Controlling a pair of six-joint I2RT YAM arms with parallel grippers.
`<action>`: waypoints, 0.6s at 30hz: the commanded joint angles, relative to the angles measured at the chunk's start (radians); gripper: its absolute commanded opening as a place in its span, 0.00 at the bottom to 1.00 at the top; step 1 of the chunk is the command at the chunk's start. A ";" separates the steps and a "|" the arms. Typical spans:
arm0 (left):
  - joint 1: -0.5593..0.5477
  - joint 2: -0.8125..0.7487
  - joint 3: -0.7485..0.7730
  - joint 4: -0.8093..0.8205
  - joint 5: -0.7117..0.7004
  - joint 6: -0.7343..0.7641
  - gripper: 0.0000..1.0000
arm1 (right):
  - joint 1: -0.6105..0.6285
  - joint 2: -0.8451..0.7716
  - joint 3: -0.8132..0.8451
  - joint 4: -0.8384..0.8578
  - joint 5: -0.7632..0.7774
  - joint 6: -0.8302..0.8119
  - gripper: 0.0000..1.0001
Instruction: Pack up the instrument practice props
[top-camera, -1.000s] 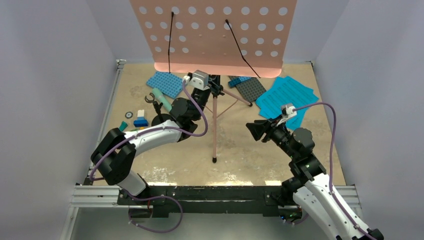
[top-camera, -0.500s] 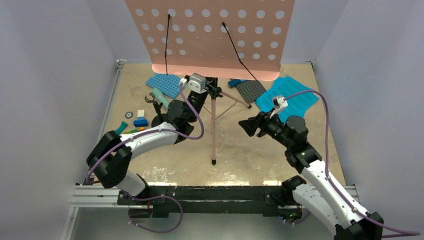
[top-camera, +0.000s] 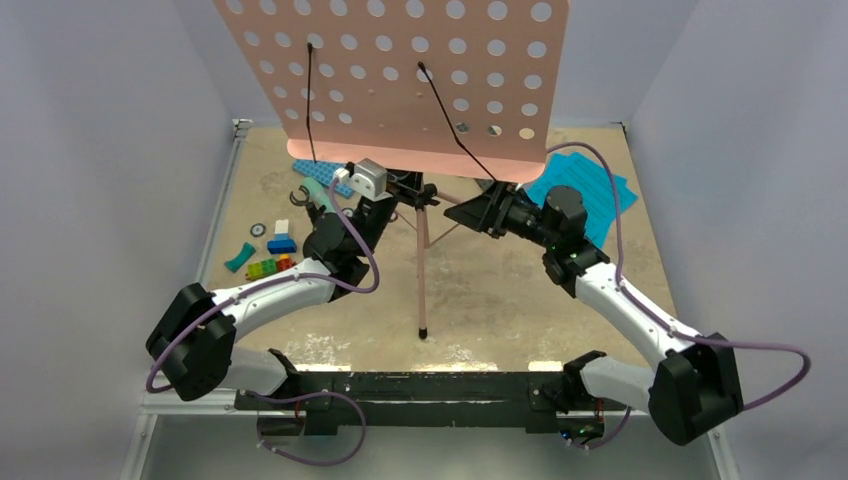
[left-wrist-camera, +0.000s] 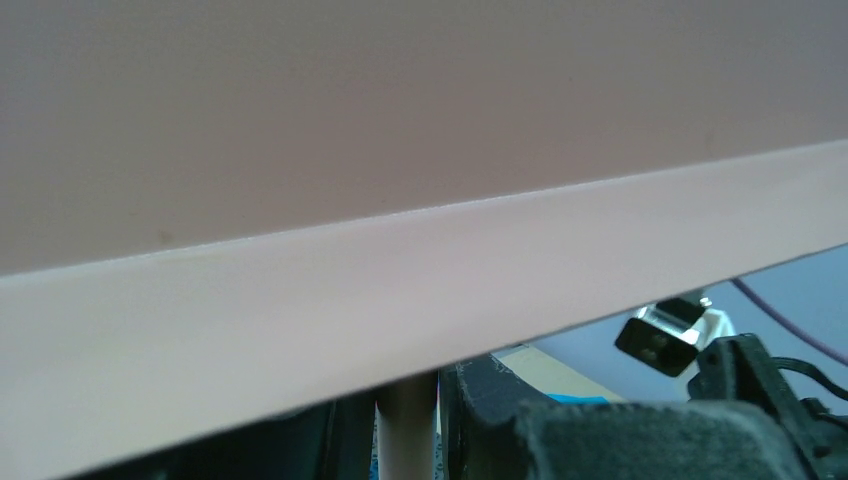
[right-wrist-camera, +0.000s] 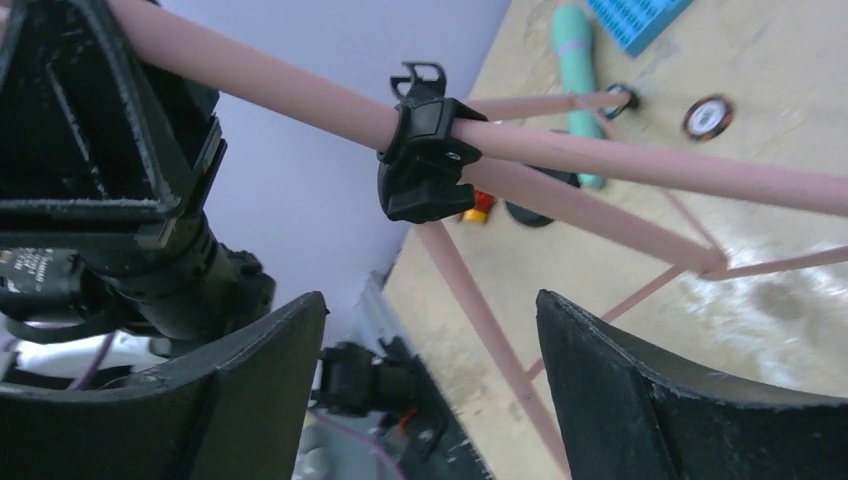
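Observation:
The pink music stand's perforated board fills the top of the overhead view, tilted to the left. My left gripper is shut on the stand's pole just under the board's lip. My right gripper is open, its fingers apart just short of the black collar where the tripod legs meet. Cyan sheet-music pages lie at the back right. The mint-green microphone lies at the left beside the black mic stand, whose base my left arm hides.
A blue studded baseplate peeks out under the board. Small coloured bricks, a blue brick, a teal piece and a small round disc lie at the left. Grey walls close in both sides.
The stand has moved leftward with my left gripper on its pole. My right gripper has swung up and left toward the stand's collar and opened wider.

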 joint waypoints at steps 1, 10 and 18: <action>-0.009 0.003 -0.006 -0.013 0.069 -0.002 0.00 | 0.005 0.079 0.070 0.120 -0.121 0.236 0.83; -0.009 0.047 0.011 -0.018 0.099 0.055 0.00 | -0.001 0.246 0.126 0.235 -0.192 0.423 0.71; -0.009 0.063 -0.007 -0.003 0.125 0.064 0.00 | -0.017 0.330 0.165 0.295 -0.210 0.492 0.52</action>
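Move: The stand's black clamp is about 6 cm left and 4 cm ahead of the open right hand, nearly level with it. The front leg's foot stands some 15 cm back and 6 cm left, and the blue sheets lie about 14 cm ahead and 24 cm right, both far below. From the left hand, already holding the pole under the tray, the clamp is some 11 cm below, 2 cm right and 1 cm back. The right hand reaches about 5 cm left and forward to the clamp, tilting and part-closing; left keeps the pole. ##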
